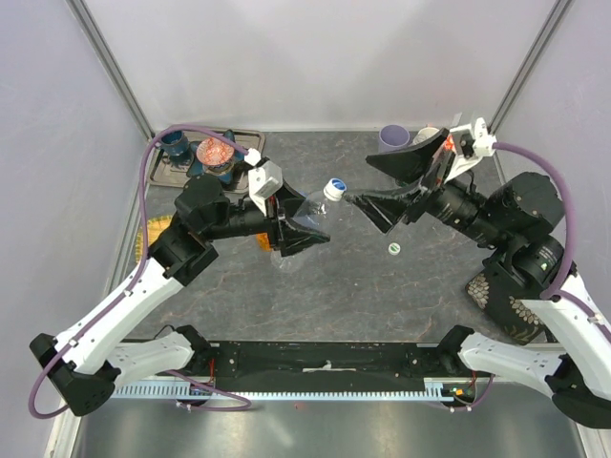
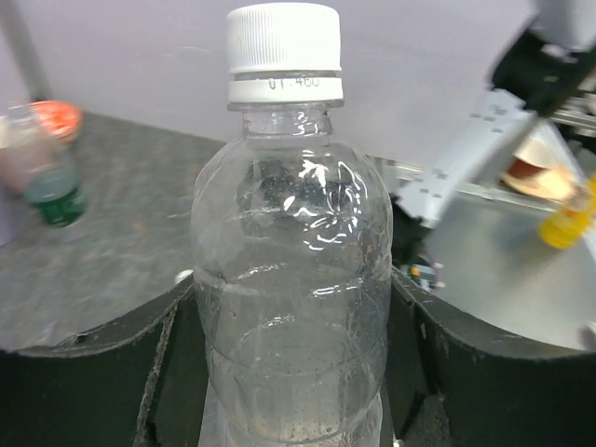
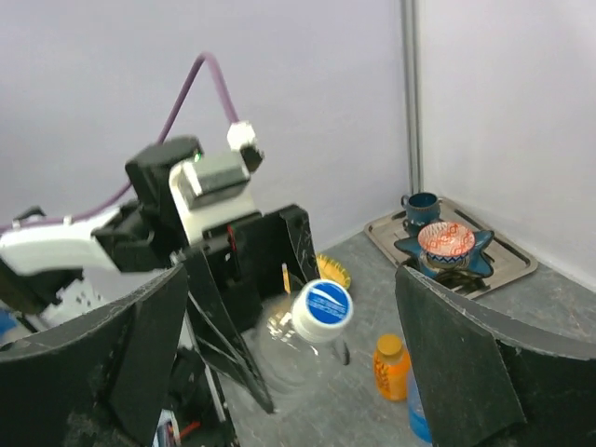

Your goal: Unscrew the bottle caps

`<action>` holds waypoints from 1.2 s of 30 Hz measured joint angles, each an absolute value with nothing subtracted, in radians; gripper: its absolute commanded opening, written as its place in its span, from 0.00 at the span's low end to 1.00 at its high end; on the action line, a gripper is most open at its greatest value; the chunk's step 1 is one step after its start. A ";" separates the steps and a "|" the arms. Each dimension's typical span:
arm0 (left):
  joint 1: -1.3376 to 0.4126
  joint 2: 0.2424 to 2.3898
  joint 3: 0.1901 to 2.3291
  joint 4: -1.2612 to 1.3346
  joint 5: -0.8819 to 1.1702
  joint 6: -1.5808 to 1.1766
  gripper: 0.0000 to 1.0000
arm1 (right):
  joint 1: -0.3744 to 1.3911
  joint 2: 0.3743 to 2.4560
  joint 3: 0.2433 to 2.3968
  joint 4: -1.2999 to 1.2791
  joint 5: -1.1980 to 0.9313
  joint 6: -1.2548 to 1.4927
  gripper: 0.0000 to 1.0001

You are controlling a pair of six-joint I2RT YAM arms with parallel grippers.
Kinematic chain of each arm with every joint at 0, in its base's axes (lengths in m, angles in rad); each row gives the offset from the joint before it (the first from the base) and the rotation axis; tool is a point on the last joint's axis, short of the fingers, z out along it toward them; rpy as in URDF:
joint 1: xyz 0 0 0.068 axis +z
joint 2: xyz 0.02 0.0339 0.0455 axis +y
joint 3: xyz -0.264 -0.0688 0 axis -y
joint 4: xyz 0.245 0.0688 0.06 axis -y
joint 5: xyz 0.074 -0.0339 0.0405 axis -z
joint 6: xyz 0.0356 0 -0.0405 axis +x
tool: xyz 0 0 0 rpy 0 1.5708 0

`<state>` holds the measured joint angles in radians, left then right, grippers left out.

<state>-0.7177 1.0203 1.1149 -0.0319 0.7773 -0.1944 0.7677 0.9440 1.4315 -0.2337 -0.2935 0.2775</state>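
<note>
My left gripper (image 1: 298,229) is shut on the body of a clear bottle (image 1: 310,215), held tilted above the table. Its white cap (image 1: 334,188) with a blue top is on the neck. In the left wrist view the bottle (image 2: 293,279) fills the space between the black jaws, cap (image 2: 284,47) at the top. My right gripper (image 1: 361,181) stands wide open just right of the cap, not touching it. From the right wrist the cap (image 3: 321,307) sits between and beyond the spread fingers (image 3: 93,354). An orange bottle (image 3: 391,368) and a blue bottle (image 3: 419,419) stand on the table.
A small loose cap (image 1: 393,249) lies on the table in front of the right gripper. A metal tray (image 1: 250,138) at the back left holds a mug (image 1: 175,143) and a patterned bowl (image 1: 216,153). A lilac cup (image 1: 393,136) stands at the back. A yellow dish (image 3: 331,270) lies behind the left arm.
</note>
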 measured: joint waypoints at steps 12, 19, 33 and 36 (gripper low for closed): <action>-0.916 1.021 1.106 -0.090 0.020 0.041 0.31 | 0.768 1.103 1.546 -0.286 0.011 0.501 0.90; -0.988 1.032 1.106 -0.090 -0.195 0.122 0.31 | 0.768 1.200 1.547 -0.341 0.067 0.577 0.85; -1.006 1.041 1.106 -0.089 -0.265 0.150 0.31 | 0.768 1.230 1.547 -0.337 0.046 0.607 0.71; -1.006 1.041 1.106 -0.088 -0.266 0.151 0.31 | 0.768 1.241 1.546 -0.337 0.036 0.607 0.70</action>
<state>-1.0061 1.0409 1.1057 -0.0883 -0.2657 0.1513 0.7685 1.2411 1.5463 -0.3370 0.0364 0.6067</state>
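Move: The white, blue-topped cap of the clear bottle held in the left hand lies about 7 cm to the right hand's left, 3 cm ahead and 2 cm below. Far beneath, on the table, the loose green cap lies about 11 cm ahead and 9 cm right of the right hand, the blue bottle some 13 cm ahead and 16 cm left. From the left hand the held bottle's cap is about 4 cm ahead, 6 cm right and 8 cm up. Right hand reaches 10 cm forward and down, narrowing around the cap; left swings the bottle forward, counter-clockwise. ##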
